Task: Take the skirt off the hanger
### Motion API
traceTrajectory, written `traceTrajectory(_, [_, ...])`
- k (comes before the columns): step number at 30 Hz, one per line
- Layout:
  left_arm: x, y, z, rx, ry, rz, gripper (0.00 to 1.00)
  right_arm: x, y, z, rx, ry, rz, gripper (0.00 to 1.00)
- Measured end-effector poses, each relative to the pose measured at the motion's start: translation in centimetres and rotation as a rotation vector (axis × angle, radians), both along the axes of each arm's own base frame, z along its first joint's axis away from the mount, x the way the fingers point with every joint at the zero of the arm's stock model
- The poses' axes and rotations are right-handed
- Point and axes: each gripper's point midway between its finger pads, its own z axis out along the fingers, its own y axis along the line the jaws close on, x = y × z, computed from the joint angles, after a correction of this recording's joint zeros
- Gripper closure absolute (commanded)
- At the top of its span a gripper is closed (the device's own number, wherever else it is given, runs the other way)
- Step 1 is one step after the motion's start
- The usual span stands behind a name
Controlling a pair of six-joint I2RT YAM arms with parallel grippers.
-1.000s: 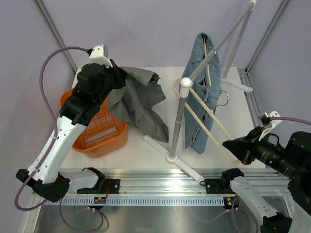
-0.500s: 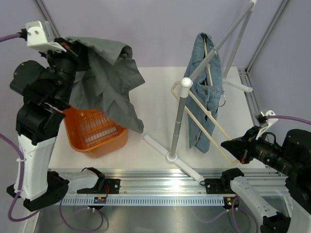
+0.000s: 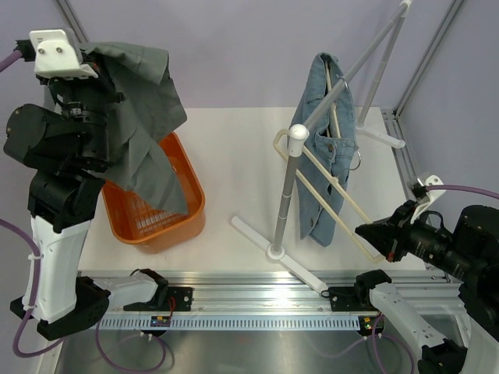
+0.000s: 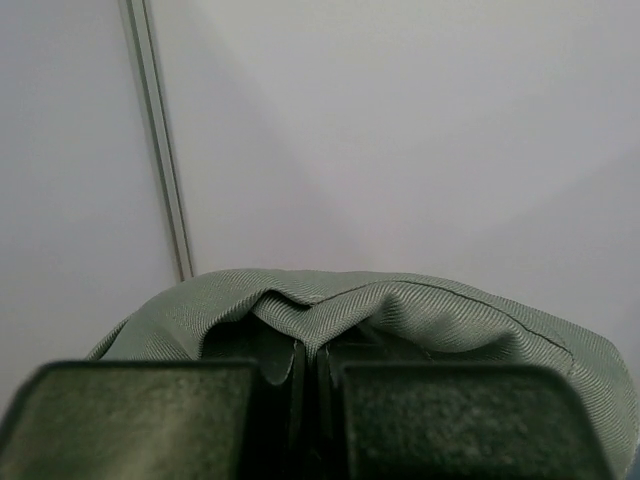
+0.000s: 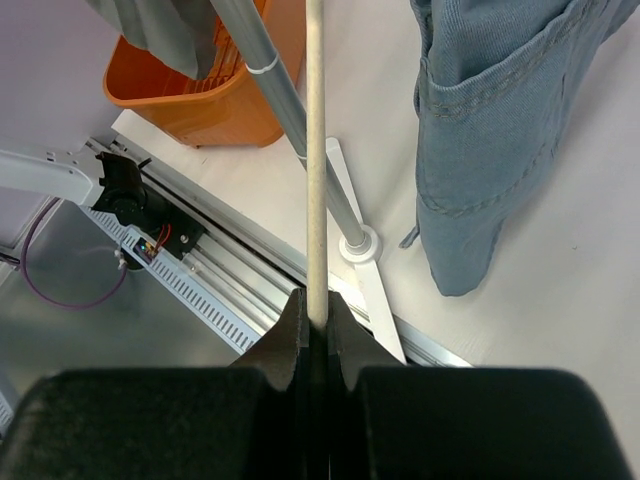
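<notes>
The grey-green skirt (image 3: pixel 144 101) hangs free of the hanger from my left gripper (image 3: pixel 93 58), which is raised high at the far left and shut on a fold of the cloth (image 4: pixel 430 310). The skirt's lower end drapes down into the orange basket (image 3: pixel 193 204). The bare beige wooden hanger (image 3: pixel 341 216) slants from beside the rack post to the right front. My right gripper (image 3: pixel 373 235) is shut on its lower bar (image 5: pixel 315 150), with the rod pinched between the jaws.
A white clothes rack with its post (image 3: pixel 287 195) and long foot stands mid-table. A blue denim garment (image 3: pixel 327 101) hangs over its sloping bar, close to the hanger. The basket (image 5: pixel 190 100) sits at the table's left front.
My left arm has swung up and to the left with the skirt, which now hangs over the basket. The right arm and the hanger have stayed put.
</notes>
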Motion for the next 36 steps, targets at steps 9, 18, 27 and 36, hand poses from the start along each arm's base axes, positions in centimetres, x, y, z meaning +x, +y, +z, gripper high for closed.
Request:
traceTrajectory(9, [2.1,-0.9,-3.5,0.073,0.058,0.022,1.0,0.7,0.2,-0.9,-0.02,0.031,0.009,1.0])
traceTrajectory(18, [1.4,-2.8,-17.0,-0.064,0.31,-0.119,1.0,1.3,0.5,-2.5,-0.017,0.079,0.005,1.0])
traceTrajectory(27, [-2.1,-1.2,-21.9,-0.26,0.448,-0.104,1.0,0.7,0.3,-2.0,-0.012,0.063,0.005,1.0])
traceTrajectory(36, [-2.3,2.2,-27.9,-0.246,0.672,0.142,1.0,0.0,0.5,-0.5,-0.002,0.012,0.035,1.0])
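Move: The left hand holds the skirt high up; the orange basket lies about 57 cm below, its middle roughly 8 cm farther forward and 4 cm to the left. The rack's front post stands some 32 cm to this hand's right and 11 cm nearer the base, its middle about 35 cm lower. From the right hand, which pinches one end of the bare hanger, the basket is around 28 cm ahead, 48 cm left and 31 cm down. The left hand, gripper kept shut on the skirt, lowers it towards the basket by about 28 cm, first easing a couple of centimetres forward, then drawing back roughly 5 cm while it sinks and swinging about 5 cm left near the end, as the fingers tip down some 40 degrees from their upward slant. Meanwhile the right hand keeps its pinch on the hanger's end, dipping a little, with a slight forward shift, and coming back up to almost where it was. ##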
